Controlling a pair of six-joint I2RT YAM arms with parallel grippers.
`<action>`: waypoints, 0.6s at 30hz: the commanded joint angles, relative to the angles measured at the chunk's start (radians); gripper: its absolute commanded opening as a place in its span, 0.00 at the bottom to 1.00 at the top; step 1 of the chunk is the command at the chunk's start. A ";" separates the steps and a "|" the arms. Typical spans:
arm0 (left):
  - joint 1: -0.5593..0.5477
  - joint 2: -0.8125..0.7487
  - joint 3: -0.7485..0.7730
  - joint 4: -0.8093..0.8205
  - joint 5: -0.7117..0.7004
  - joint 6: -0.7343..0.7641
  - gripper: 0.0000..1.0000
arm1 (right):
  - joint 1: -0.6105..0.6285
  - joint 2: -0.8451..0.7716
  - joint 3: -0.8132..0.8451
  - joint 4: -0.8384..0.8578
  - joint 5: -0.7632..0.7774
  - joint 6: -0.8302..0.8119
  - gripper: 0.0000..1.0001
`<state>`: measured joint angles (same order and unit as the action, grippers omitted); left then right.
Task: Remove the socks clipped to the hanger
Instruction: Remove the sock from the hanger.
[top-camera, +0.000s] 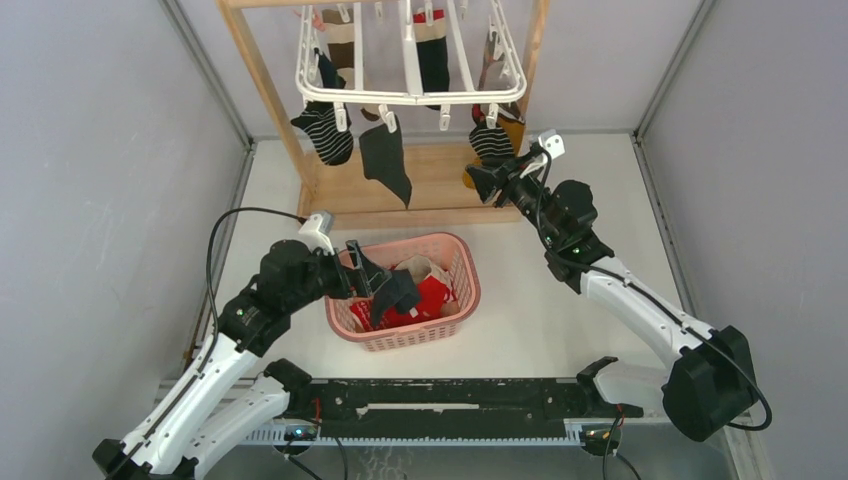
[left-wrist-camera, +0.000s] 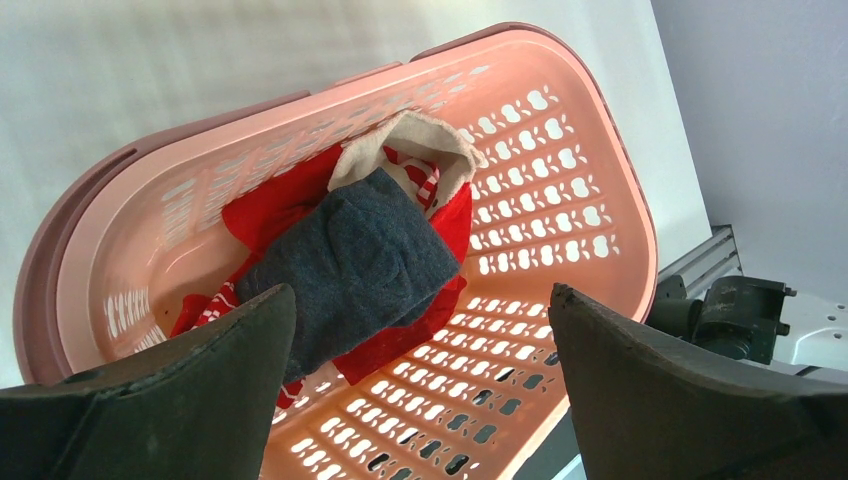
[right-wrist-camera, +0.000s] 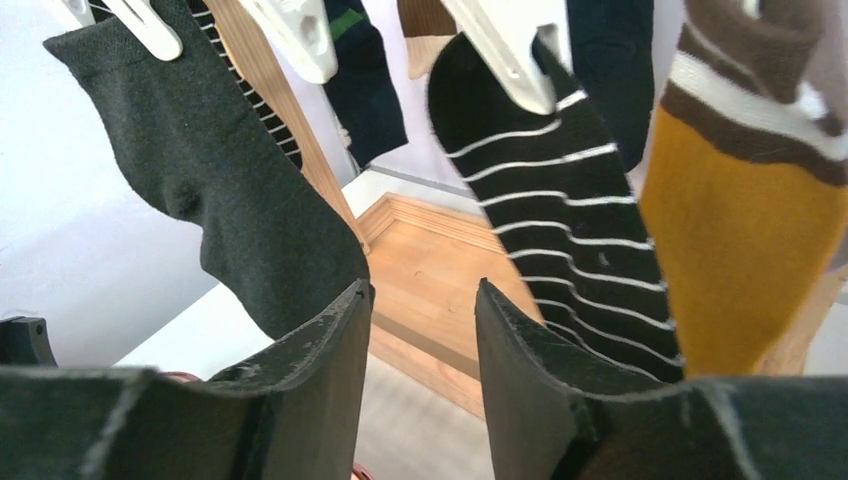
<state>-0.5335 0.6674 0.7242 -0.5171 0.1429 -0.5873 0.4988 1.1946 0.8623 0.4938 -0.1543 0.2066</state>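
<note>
The white hanger (top-camera: 410, 97) hangs from a wooden stand at the back, with several socks clipped to it. These include a striped sock (top-camera: 325, 132), a black sock (top-camera: 386, 160) and another striped sock (top-camera: 490, 143) beside a mustard one (top-camera: 513, 130). My right gripper (top-camera: 482, 181) is raised just below that striped sock (right-wrist-camera: 560, 200), open, with nothing between its fingers (right-wrist-camera: 330, 340). The black sock (right-wrist-camera: 220, 200) hangs to its left and the mustard sock (right-wrist-camera: 740, 250) to its right. My left gripper (left-wrist-camera: 420, 300) is wide open over the basket. A grey sock (left-wrist-camera: 350, 265) lies below it on red socks (left-wrist-camera: 275, 210).
The pink basket (top-camera: 470, 280) stands at the table's middle, between both arms. The wooden stand (top-camera: 265, 90) has a flat base (top-camera: 440, 175) under the hanging socks. White clips (right-wrist-camera: 505, 50) dangle close above my right fingers. Grey walls enclose the table on both sides.
</note>
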 joint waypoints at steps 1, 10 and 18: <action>0.005 0.000 0.078 0.046 0.018 -0.006 1.00 | -0.014 -0.040 -0.003 -0.004 0.019 -0.008 0.53; 0.005 0.001 0.084 0.054 0.021 -0.006 1.00 | -0.030 -0.073 -0.003 -0.035 0.072 0.002 0.83; 0.004 0.001 0.083 0.057 0.023 -0.006 1.00 | -0.065 -0.087 -0.003 -0.052 0.080 0.006 0.92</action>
<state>-0.5335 0.6708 0.7341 -0.4961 0.1455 -0.5873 0.4538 1.1343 0.8619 0.4435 -0.0910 0.2104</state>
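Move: The black-and-white striped sock hangs from its clip about 8 cm ahead of the right hand, 2 cm to its right and slightly above the fingers. The brown-and-mustard sock is some 11 cm ahead and 6 cm to the hand's right, at a similar height; the dark grey sock hangs about 17 cm to the left and 5 cm ahead. From the left hand, the striped sock is roughly 26 cm ahead, 23 cm right and 15 cm up. The right hand sidesteps about 3 cm to its right, rising about 1 cm on the way and turning some 5 degrees clockwise, to bring the striped sock from beyond its right finger to in front of the gap. While it travels, the half-open fingers spread to nearly full width and stay open, pointing forward and left at the lower part of the sock, with no grip on the cloth yet. ##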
